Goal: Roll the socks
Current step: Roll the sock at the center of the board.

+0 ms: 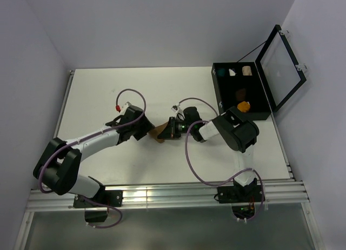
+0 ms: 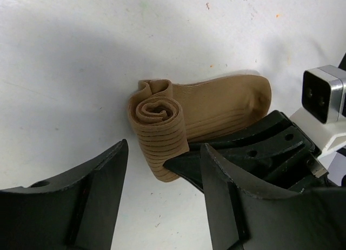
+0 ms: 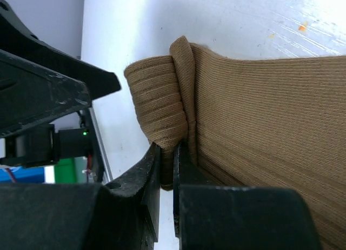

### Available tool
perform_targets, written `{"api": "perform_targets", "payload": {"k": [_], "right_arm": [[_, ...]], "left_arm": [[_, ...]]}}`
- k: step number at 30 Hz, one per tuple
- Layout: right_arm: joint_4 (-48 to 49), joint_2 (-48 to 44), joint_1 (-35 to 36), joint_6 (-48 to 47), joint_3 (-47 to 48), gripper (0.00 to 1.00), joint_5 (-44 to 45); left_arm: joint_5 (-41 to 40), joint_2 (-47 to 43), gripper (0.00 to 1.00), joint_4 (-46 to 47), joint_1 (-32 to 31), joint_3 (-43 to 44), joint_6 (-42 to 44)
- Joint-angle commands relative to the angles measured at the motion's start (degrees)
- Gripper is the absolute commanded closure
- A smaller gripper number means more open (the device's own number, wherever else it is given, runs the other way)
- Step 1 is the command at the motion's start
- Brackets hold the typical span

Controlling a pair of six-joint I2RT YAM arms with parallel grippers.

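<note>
A plain tan sock [image 1: 158,134] lies on the white table, its cuff end wound into a roll [image 2: 157,128] and its toe part [image 2: 227,101] flat. My right gripper [image 3: 167,153] is shut on the near end of that roll [image 3: 159,107], and one of its fingers [image 2: 186,166] shows under the roll in the left wrist view. My left gripper [image 2: 164,153] stands open with the roll's end just beyond its fingertips, touching neither finger. A dark brown sock [image 1: 241,92] and a mustard-orange sock [image 1: 244,106] lie in the black box.
The black box [image 1: 218,93] with its lid [image 1: 281,66] raised stands at the table's back right. Its far row holds teal [image 1: 220,73], white [image 1: 232,72] and cream [image 1: 247,71] bundles. Both arms meet at mid-table.
</note>
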Motion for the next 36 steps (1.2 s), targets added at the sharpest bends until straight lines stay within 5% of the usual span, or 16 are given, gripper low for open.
{"api": "perform_targets", "payload": {"k": [1, 11, 16, 23, 27, 36], "right_arm": [[-4.89, 3.80, -0.82, 1.95, -1.81, 1.00, -0.58], [-3.14, 5.91, -2.14, 4.58, -2.08, 1.00, -1.55], [-3.49, 5.74, -2.14, 4.15, -1.90, 0.99, -1.37], [-6.03, -1.02, -1.27, 0.20, -3.48, 0.68, 3.19], [-13.13, -8.82, 1.10, -5.69, -3.57, 0.57, 10.47], [-26.34, -23.87, 14.11, -18.87, -1.46, 0.50, 49.76]], "left_arm": [[1.62, 1.91, 0.39, 4.04, -0.56, 0.53, -0.32], [1.71, 9.29, 0.46, 4.48, -0.74, 3.34, 1.52], [1.53, 12.37, 0.61, 2.65, -0.91, 4.66, 2.40], [0.74, 14.57, 0.75, -1.75, -1.53, 6.42, 4.24], [-0.49, 14.66, 0.75, -4.04, -1.61, 7.30, 5.65], [-0.49, 15.28, 0.75, -5.63, -2.40, 8.53, 7.23]]}}
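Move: The sock's rolled end stands about 3 cm to the right of the left hand, 1 cm ahead and 4 cm below. From the right hand, whose shut fingers already pinch its near edge, its middle is roughly 2 cm ahead, 1 cm left and about level. The flat, unrolled part lies centred some 5 cm to the right of the roll and 2 cm farther out, a little lower. The sock's roll is passed from the right fingers to the left: the open left hand sinks about 4 cm onto it, easing right and slightly forward, and closes on its far end. The right hand holds the near edge almost still until that grip is on, then opens, comes free and rises some 3.5 cm, drifting right, its fingers tipping downward and swinging forward by about 30 degrees. ##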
